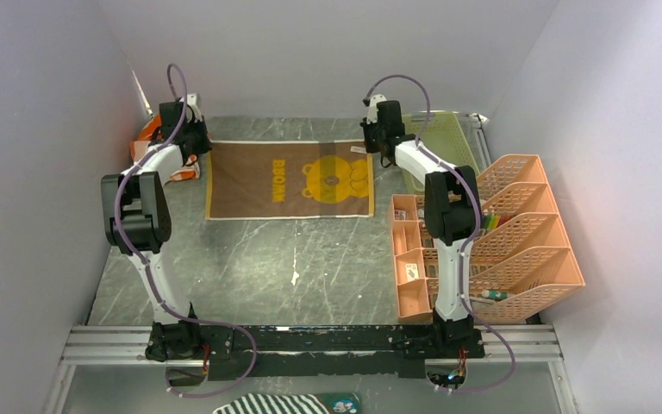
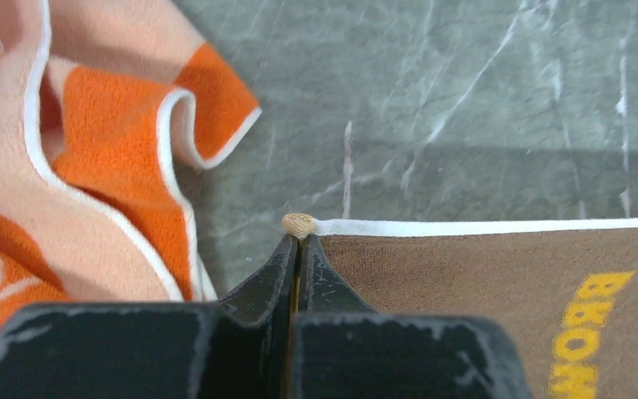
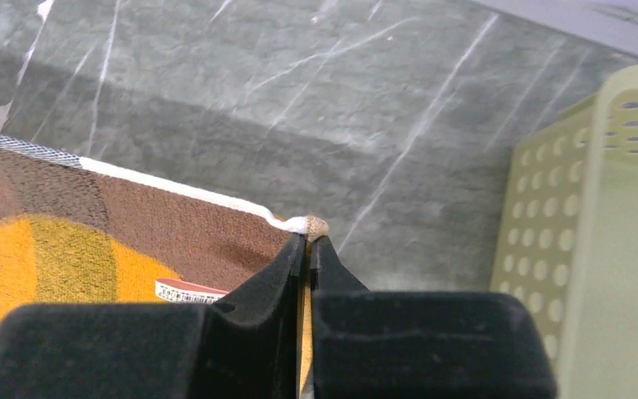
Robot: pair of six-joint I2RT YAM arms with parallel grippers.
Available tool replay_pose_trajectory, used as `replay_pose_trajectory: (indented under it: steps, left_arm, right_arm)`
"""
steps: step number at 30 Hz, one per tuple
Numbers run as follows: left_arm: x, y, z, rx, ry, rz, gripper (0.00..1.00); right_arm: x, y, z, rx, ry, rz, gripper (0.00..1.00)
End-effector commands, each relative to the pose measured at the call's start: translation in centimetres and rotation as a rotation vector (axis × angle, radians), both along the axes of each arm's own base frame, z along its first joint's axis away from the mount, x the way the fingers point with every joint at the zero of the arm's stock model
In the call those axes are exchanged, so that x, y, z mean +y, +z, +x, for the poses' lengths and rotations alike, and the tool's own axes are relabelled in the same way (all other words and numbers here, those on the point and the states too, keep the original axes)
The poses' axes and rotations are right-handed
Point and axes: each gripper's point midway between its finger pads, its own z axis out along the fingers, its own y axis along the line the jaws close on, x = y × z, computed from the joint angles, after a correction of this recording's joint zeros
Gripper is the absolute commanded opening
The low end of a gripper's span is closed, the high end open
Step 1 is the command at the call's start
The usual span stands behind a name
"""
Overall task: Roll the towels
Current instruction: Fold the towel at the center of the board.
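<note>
A brown towel [image 1: 290, 179] with a white border, a yellow bear and yellow lettering lies flat at the back of the table. My left gripper [image 1: 200, 143] is shut on its far left corner, which pokes out just past the tips in the left wrist view [image 2: 299, 237]. My right gripper [image 1: 376, 145] is shut on the far right corner [image 3: 309, 239] in the same way. A second towel [image 1: 150, 131], orange and peach with white lines, lies crumpled beside the left gripper and fills the left of the left wrist view [image 2: 91, 166].
A pale green perforated basket [image 1: 444, 138] [image 3: 598, 208] stands just right of the right gripper. An orange tiered file organiser [image 1: 500, 233] takes up the right side. A black-and-white striped cloth [image 1: 267, 404] lies below the arm bases.
</note>
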Motion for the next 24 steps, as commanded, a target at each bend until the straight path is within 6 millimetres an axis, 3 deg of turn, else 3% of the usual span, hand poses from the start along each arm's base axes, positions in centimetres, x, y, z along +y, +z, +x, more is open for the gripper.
replay_pose_trajectory:
  steps: [1, 8, 15, 24]
  left_arm:
    - [0.2, 4.8, 1.5, -0.204, -0.011, -0.021, 0.07]
    - [0.1, 5.4, -3.6, -0.348, 0.044, -0.053, 0.07]
    - [0.9, 4.5, -9.7, -0.417, 0.175, -0.077, 0.07]
    - [1.4, -0.3, -12.7, -0.329, 0.317, -0.144, 0.06]
  right_arm:
    - [-3.2, 2.1, 2.1, -0.099, -0.099, -0.100, 0.00]
    - [-4.7, 3.3, -2.3, -0.226, -0.165, -0.060, 0.00]
    - [-4.7, 2.4, -7.2, -0.280, -0.198, -0.095, 0.00]
    - [-4.4, -1.1, -12.0, -0.205, -0.202, -0.188, 0.00]
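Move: At the far-left corner of the brown towel, the left hand already holds it, the towel's near-left corner lying about 19 cm back, 1 cm left and 8 cm down. The orange towel is roughly 12 cm left, level with this hand. The right hand holds the far-right corner; from it the near-right corner is about 18 cm back, 2 cm right and 7 cm lower, and the green basket some 20 cm right, level ahead. Keeping both far corners of the brown towel pinched, the two hands stop their forward reach almost at once and swing back together about 12 cm towards its near edge, bringing the held edge back over the towel. The left travels nearly level; the right dips slightly. Both wrists tip the fingers up some 10 to 15 degrees, the left also turning a little counter-clockwise. ##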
